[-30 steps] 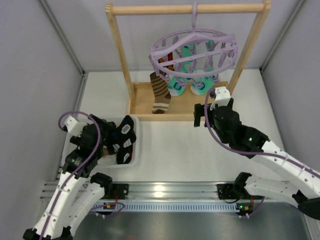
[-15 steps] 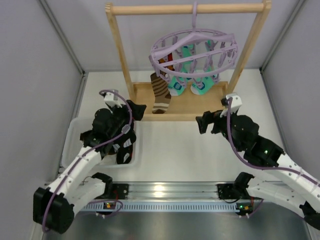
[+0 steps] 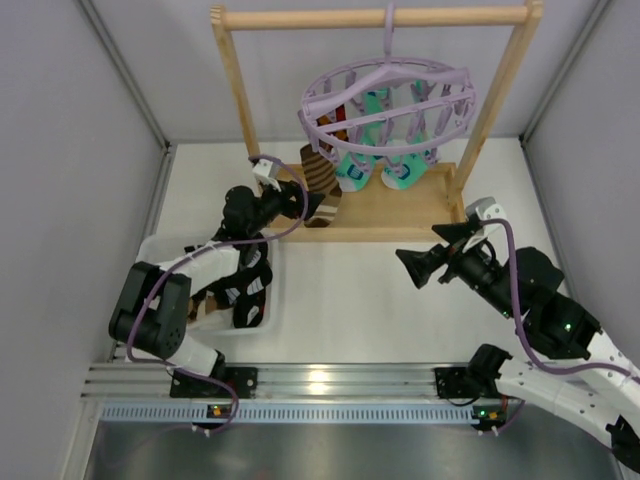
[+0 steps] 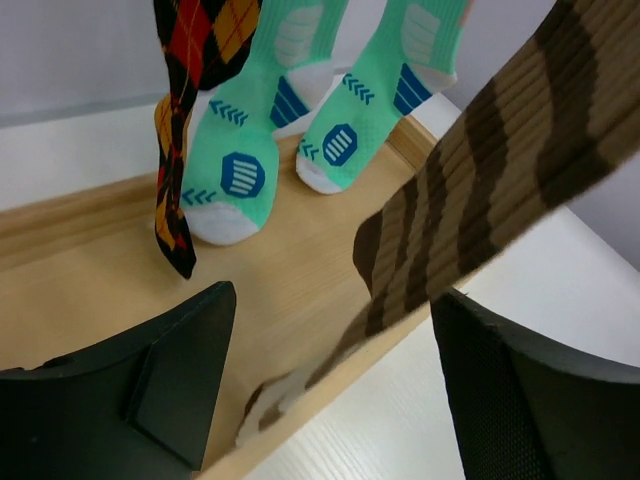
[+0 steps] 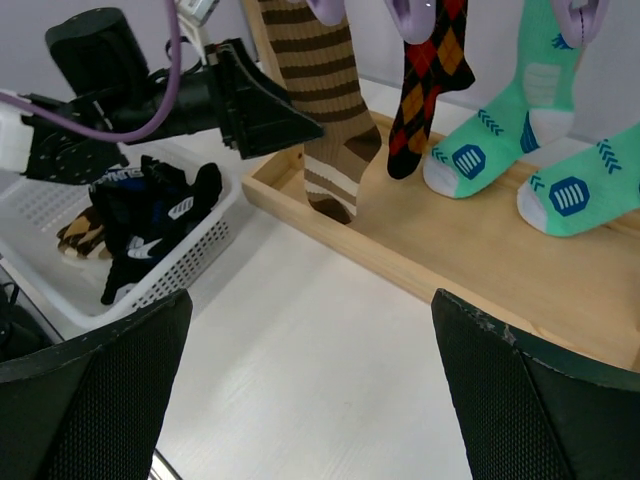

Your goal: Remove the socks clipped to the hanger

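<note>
The lavender hanger (image 3: 385, 95) hangs from the wooden rack's top bar. A brown-and-tan striped sock (image 3: 320, 185) (image 4: 480, 190) (image 5: 325, 100), a red argyle sock (image 4: 195, 100) (image 5: 430, 80) and two mint-green socks (image 4: 250, 150) (image 5: 500, 130) are clipped to it. My left gripper (image 3: 300, 205) (image 4: 330, 380) is open at the striped sock's lower part, which lies just ahead between its fingers. It also shows in the right wrist view (image 5: 260, 105). My right gripper (image 3: 415, 265) (image 5: 320, 400) is open and empty over the table, in front of the rack.
The wooden rack (image 3: 238, 110) has two posts and a raised base tray (image 3: 400, 212) under the socks. A white basket (image 3: 150, 262) (image 5: 170, 262) at the left holds black socks (image 3: 245, 285) (image 5: 150, 210). Grey walls close in both sides.
My left arm has swung from the basket up and right to the striped sock. My right gripper has drawn back from the rack's base toward the near right.
</note>
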{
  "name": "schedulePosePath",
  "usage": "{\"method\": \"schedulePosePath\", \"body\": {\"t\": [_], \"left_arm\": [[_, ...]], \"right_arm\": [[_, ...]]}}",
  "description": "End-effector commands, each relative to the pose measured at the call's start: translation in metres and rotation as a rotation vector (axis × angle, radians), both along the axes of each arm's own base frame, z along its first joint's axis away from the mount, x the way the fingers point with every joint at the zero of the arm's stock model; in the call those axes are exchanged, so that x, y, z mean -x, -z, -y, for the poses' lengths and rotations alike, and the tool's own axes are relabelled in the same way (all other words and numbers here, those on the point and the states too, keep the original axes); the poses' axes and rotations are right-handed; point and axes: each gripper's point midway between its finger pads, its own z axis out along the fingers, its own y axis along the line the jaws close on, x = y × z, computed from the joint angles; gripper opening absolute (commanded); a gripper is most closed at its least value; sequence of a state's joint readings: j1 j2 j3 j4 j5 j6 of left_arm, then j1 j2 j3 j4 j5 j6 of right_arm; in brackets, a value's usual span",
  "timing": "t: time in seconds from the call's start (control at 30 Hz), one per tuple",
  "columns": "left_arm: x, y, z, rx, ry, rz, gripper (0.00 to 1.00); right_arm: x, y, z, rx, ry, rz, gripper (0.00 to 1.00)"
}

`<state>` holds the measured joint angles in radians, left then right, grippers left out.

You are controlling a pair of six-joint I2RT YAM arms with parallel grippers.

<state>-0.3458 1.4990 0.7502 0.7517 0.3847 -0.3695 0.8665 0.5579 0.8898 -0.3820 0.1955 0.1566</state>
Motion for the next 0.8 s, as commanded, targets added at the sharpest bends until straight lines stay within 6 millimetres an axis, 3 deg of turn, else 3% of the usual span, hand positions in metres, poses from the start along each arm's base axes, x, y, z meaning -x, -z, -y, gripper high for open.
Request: {"method": "schedulePosePath", "body": {"t": [0.0, 0.03, 0.07, 0.17, 0.2, 0.3, 0.33, 0.37, 0.4, 0.43, 0.47, 0.5, 0.53, 0.6, 0.67, 0.77], "left_arm": [[-0.012, -0.053, 0.017, 0.043, 0.084, 0.193, 0.80], [-0.013, -0.057, 0.019, 0.053, 0.091, 0.196, 0.73], [-0.014, -0.058, 0.020, 0.056, 0.092, 0.195, 0.52], [-0.006, -0.061, 0.029, 0.042, 0.088, 0.222, 0.14], [0.001, -0.073, 0.035, 0.050, 0.066, 0.250, 0.00], [0.024, -0.083, 0.053, 0.043, 0.054, 0.296, 0.00], [0.028, -0.097, 0.049, 0.048, -0.003, 0.328, 0.00], [0.031, -0.098, 0.049, 0.043, -0.036, 0.316, 0.00], [0.044, -0.102, 0.064, 0.045, -0.021, 0.315, 0.00], [0.045, -0.109, 0.060, 0.024, -0.081, 0.331, 0.00], [0.047, -0.103, 0.063, -0.006, -0.118, 0.305, 0.00], [0.063, -0.107, 0.082, -0.011, -0.086, 0.312, 0.00], [0.062, -0.106, 0.080, -0.044, -0.151, 0.314, 0.00], [0.081, -0.093, 0.106, -0.091, -0.124, 0.282, 0.00], [0.083, -0.080, 0.114, -0.141, -0.165, 0.268, 0.00], [0.106, -0.057, 0.143, -0.210, -0.138, 0.244, 0.00]], "right_arm": [[0.006, -0.015, -0.001, -0.019, -0.046, 0.054, 0.99], [0.006, -0.016, -0.001, -0.020, -0.046, 0.055, 1.00], [0.006, -0.016, -0.001, -0.020, -0.043, 0.057, 0.99], [0.006, -0.021, 0.001, -0.031, -0.040, 0.068, 0.99], [0.007, -0.023, 0.001, -0.041, -0.038, 0.067, 0.99], [0.010, -0.034, 0.004, -0.086, -0.036, 0.083, 0.99], [0.011, -0.037, 0.007, -0.102, -0.030, 0.089, 0.99], [0.012, -0.042, 0.009, -0.116, -0.024, 0.096, 0.99], [0.013, -0.045, 0.011, -0.134, -0.018, 0.095, 1.00], [0.015, -0.050, 0.014, -0.150, -0.014, 0.099, 1.00], [0.015, -0.052, 0.019, -0.158, 0.005, 0.097, 0.99], [0.016, -0.055, 0.023, -0.178, 0.021, 0.090, 0.99], [0.017, -0.062, 0.028, -0.199, 0.036, 0.093, 0.99], [0.014, -0.063, 0.038, -0.217, 0.090, 0.070, 1.00], [0.013, -0.073, 0.051, -0.246, 0.153, 0.071, 0.99], [0.010, -0.080, 0.072, -0.259, 0.249, 0.059, 0.99]]}}
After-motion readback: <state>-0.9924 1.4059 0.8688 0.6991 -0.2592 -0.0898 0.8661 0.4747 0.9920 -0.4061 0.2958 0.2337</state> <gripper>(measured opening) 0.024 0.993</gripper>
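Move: The brown striped sock hangs right at the left hand's open fingertips, its middle about 2 cm ahead, 3 cm to the right and 3 cm higher. The red-and-black argyle sock hangs roughly 8 cm ahead and 6 cm right of that hand, the nearer mint sock about 10 cm ahead and 13 cm right, both some 5 cm up. From the right hand the striped sock is about 23 cm ahead, 21 cm left and 9 cm below. Left fingers close on the lower part of the striped sock after easing in by about 1.5 cm, and pinch it. Keeping that hold, the left hand drags it right, back towards the robot and up, some 20 cm in all, fingertips tipping up about 15 degrees. The right hand, still open and empty, rises about 6 cm, drifting right. ##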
